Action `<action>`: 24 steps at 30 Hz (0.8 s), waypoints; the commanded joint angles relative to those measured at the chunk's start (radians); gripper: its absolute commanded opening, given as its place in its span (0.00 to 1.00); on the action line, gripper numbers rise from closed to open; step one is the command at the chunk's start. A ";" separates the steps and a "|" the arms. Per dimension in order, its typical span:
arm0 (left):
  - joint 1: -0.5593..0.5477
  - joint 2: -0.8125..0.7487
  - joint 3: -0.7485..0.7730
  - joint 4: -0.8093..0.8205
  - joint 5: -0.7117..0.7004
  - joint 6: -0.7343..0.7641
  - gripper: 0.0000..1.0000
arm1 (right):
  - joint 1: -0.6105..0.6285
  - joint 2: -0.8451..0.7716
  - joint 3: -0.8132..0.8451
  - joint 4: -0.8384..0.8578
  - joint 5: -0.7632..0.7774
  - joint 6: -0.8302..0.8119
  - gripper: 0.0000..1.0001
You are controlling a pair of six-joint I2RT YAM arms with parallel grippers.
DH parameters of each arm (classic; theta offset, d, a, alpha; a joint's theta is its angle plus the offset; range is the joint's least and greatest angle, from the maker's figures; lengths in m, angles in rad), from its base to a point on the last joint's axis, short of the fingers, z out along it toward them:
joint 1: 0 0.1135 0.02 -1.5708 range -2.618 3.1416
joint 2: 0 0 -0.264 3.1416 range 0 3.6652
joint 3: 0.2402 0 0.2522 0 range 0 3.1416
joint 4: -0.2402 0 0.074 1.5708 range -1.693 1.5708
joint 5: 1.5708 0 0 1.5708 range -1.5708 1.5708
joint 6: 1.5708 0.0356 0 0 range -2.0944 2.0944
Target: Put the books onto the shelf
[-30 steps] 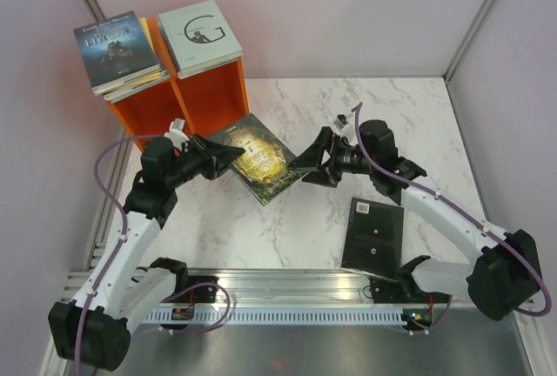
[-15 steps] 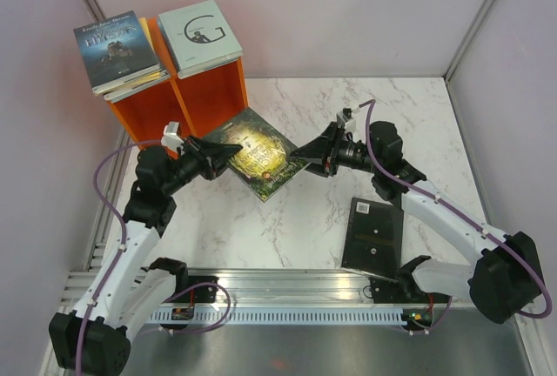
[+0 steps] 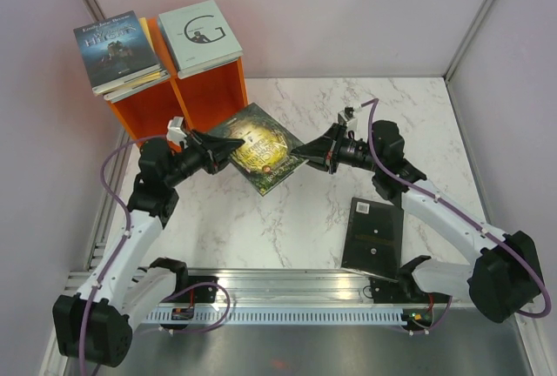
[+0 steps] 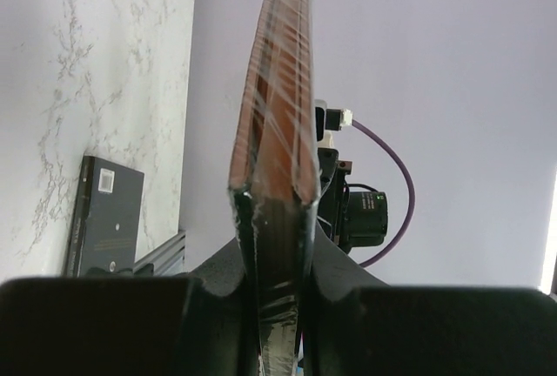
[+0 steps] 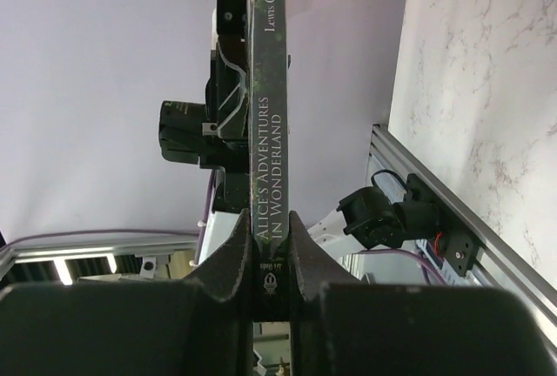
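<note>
A green-gold book (image 3: 259, 148) hangs well above the marble table, pinched from both sides. My left gripper (image 3: 228, 145) is shut on its left edge, seen page-side on in the left wrist view as the book (image 4: 280, 132) between the left gripper's (image 4: 278, 258) jaws. My right gripper (image 3: 302, 151) is shut on its spine; the right wrist view shows the book's spine (image 5: 268, 115) clamped in the right gripper (image 5: 270, 228). The orange shelf (image 3: 213, 93) stands just behind, with a dark blue book (image 3: 117, 45) and a pale grey book (image 3: 202, 35) lying on top. A black book (image 3: 374, 237) lies flat at the front right.
Thinner books sit under the dark blue one on the shelf top. The black book (image 4: 104, 219) also shows on the marble in the left wrist view. A metal rail (image 3: 287, 285) runs along the near edge. Purple walls close in the table.
My right gripper has moved in from open and shut on the book's spine. The book has shifted slightly up and toward the shelf, with the left gripper still holding it.
</note>
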 commanded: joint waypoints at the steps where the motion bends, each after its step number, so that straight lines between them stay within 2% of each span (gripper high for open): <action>1: -0.012 0.061 0.028 -0.094 0.102 0.132 0.10 | 0.019 -0.020 0.096 0.144 -0.049 -0.031 0.00; 2: -0.014 0.076 0.054 -0.111 0.116 0.149 0.26 | 0.018 -0.023 0.111 0.092 -0.044 -0.046 0.00; 3: -0.012 0.080 0.068 -0.167 0.117 0.169 0.35 | 0.013 -0.025 0.145 0.061 -0.041 -0.063 0.00; 4: -0.009 0.080 0.083 -0.203 0.119 0.216 0.59 | 0.007 -0.026 0.164 0.029 -0.034 -0.098 0.00; 8: 0.030 0.055 0.137 -0.361 0.126 0.315 0.88 | -0.050 -0.043 0.222 -0.042 -0.040 -0.103 0.00; 10: 0.076 0.026 0.135 -0.425 0.139 0.353 0.97 | -0.110 -0.046 0.242 -0.042 -0.058 -0.094 0.00; 13: 0.150 -0.015 0.134 -0.519 0.163 0.413 1.00 | -0.177 -0.033 0.302 -0.043 -0.098 -0.070 0.00; 18: 0.254 -0.049 0.135 -0.623 0.205 0.497 1.00 | -0.206 0.024 0.449 -0.055 -0.104 -0.040 0.00; 24: 0.256 -0.095 0.082 -0.663 0.211 0.531 1.00 | -0.205 0.165 0.674 -0.020 -0.072 0.035 0.00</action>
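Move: The Alice book is already pinched by both grippers, the left one about 19 cm to the right one's left and 2 cm farther out. From the right gripper, the G-book pile on the shelf lies roughly 32 cm ahead, 30 left and 9 above; the shelf's front right top corner is some 27 ahead, 18 left, 6 up; the dark blue pile 24 ahead, 50 left, 11 up. From the left gripper, the G-book pile is about 29 ahead, 11 left, 10 up. Open the left gripper wide to let go of the Alice book, and draw it off down, left and slightly back, rolling its left side up. Keep the right fingers shut on the book; once it is free, swing it a little forward and right away from the left gripper, then lift fast to about 16 cm up, tipping the hand upward some 15 degrees. ##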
